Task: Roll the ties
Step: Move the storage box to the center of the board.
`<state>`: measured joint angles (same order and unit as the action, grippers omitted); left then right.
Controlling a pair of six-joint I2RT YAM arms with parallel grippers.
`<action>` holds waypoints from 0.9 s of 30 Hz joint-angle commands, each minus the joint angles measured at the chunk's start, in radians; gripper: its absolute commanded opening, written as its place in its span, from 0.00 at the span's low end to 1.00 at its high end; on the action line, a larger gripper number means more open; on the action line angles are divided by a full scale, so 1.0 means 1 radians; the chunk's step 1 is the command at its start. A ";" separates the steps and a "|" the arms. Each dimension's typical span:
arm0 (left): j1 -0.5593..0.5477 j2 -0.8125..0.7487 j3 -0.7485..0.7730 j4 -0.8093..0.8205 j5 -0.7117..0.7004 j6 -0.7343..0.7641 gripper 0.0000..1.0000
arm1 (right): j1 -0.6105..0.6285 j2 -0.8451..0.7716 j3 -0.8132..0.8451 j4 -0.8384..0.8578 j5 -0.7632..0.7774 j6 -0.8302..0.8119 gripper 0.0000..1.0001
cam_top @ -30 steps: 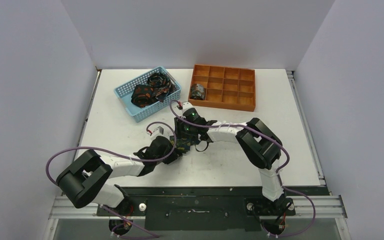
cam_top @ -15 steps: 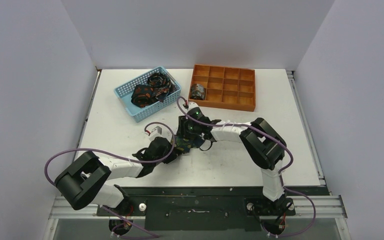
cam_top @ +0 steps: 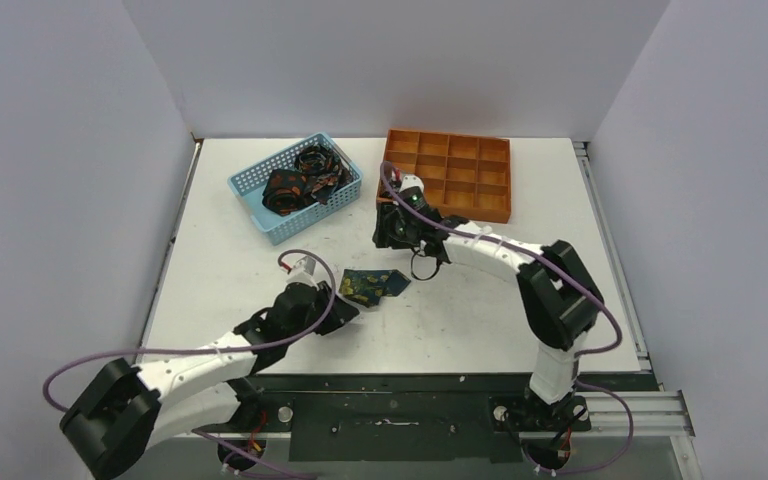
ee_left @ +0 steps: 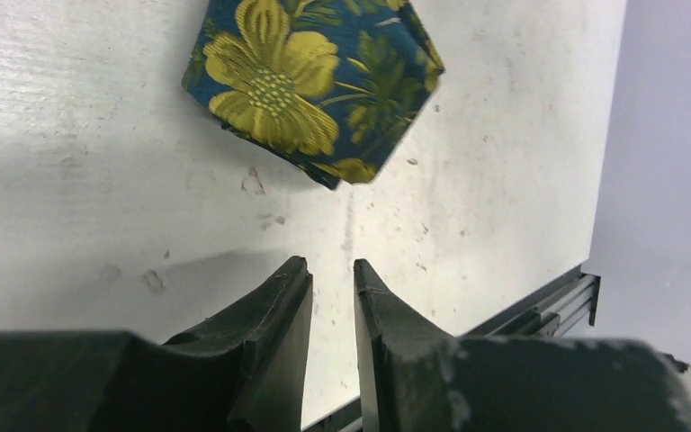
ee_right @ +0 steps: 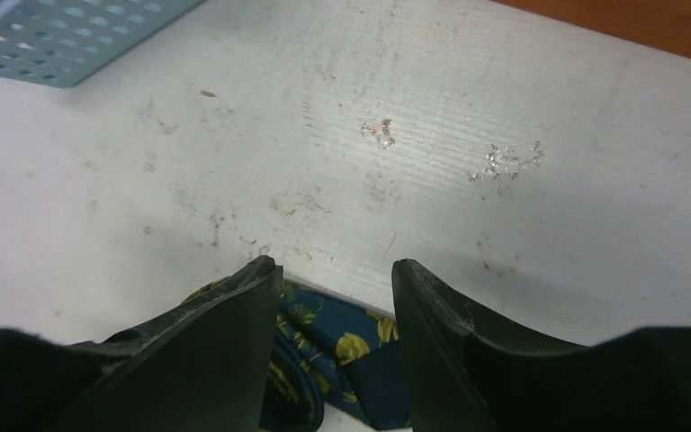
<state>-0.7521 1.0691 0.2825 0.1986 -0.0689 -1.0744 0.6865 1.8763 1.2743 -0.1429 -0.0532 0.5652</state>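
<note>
One tie is navy with yellow-green flowers. Its wide pointed end [cam_top: 372,285] lies flat on the table, and it fills the top of the left wrist view [ee_left: 315,81]. My left gripper [cam_top: 345,308] sits just near-left of that end. Its fingers stand a narrow gap apart [ee_left: 331,263], with nothing between them and clear of the fabric. My right gripper [cam_top: 392,232] is farther back, near the orange tray's front left corner. It is partly open, clear of the rolled folds of the same floral tie [ee_right: 342,346], which lie on the table. More dark ties [cam_top: 295,182] lie bunched in the basket.
A light-blue mesh basket [cam_top: 250,205] stands at the back left, its corner in the right wrist view [ee_right: 72,36]. The orange compartment tray [cam_top: 460,175] [ee_right: 648,22] is at the back centre-right, its edge just ahead of my right gripper. The right arm covers the tray's near-left compartment.
The left gripper has let go of the tie's wide end, opened a little and risen. The right gripper has moved away toward the tray with nothing in its jaws.
</note>
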 commanded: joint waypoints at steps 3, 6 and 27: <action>0.026 -0.298 0.123 -0.378 -0.085 0.152 0.30 | 0.012 -0.293 -0.206 0.104 -0.034 0.035 0.55; 0.103 -0.388 0.154 -0.414 -0.135 0.189 0.48 | 0.011 -0.368 -0.349 0.223 -0.134 0.115 0.62; 0.561 -0.094 0.074 0.062 0.410 0.095 0.74 | 0.044 -0.218 -0.518 0.564 -0.296 0.344 0.73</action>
<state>-0.2005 0.9642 0.3367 0.1501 0.2974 -0.9657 0.7223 1.6306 0.7013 0.3649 -0.3397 0.9138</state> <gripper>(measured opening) 0.738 0.734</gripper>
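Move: The part-rolled tie's roll lies some 9 cm back from the right hand, 4 cm to its left and 6 cm below; its flat end lies 8 cm back and 3 cm to the right of that hand, about 8 cm down. From the left hand the roll is about 7 cm ahead, 4 cm right and 4 cm below. The storage box is some 19 cm ahead of the right hand and 15 cm right, the blue basket 16 cm ahead and 21 cm left, both lower. To the tie roll the right hand comes back about 11 cm, arching up and over, then down again, its fingers spreading from half to three-quarters open and swinging to point more leftward at the roll. The left hand withdraws from the tie, up and out to the left and forward, then sinks partway, opening wide from nearly shut and turning slightly counter-clockwise. ##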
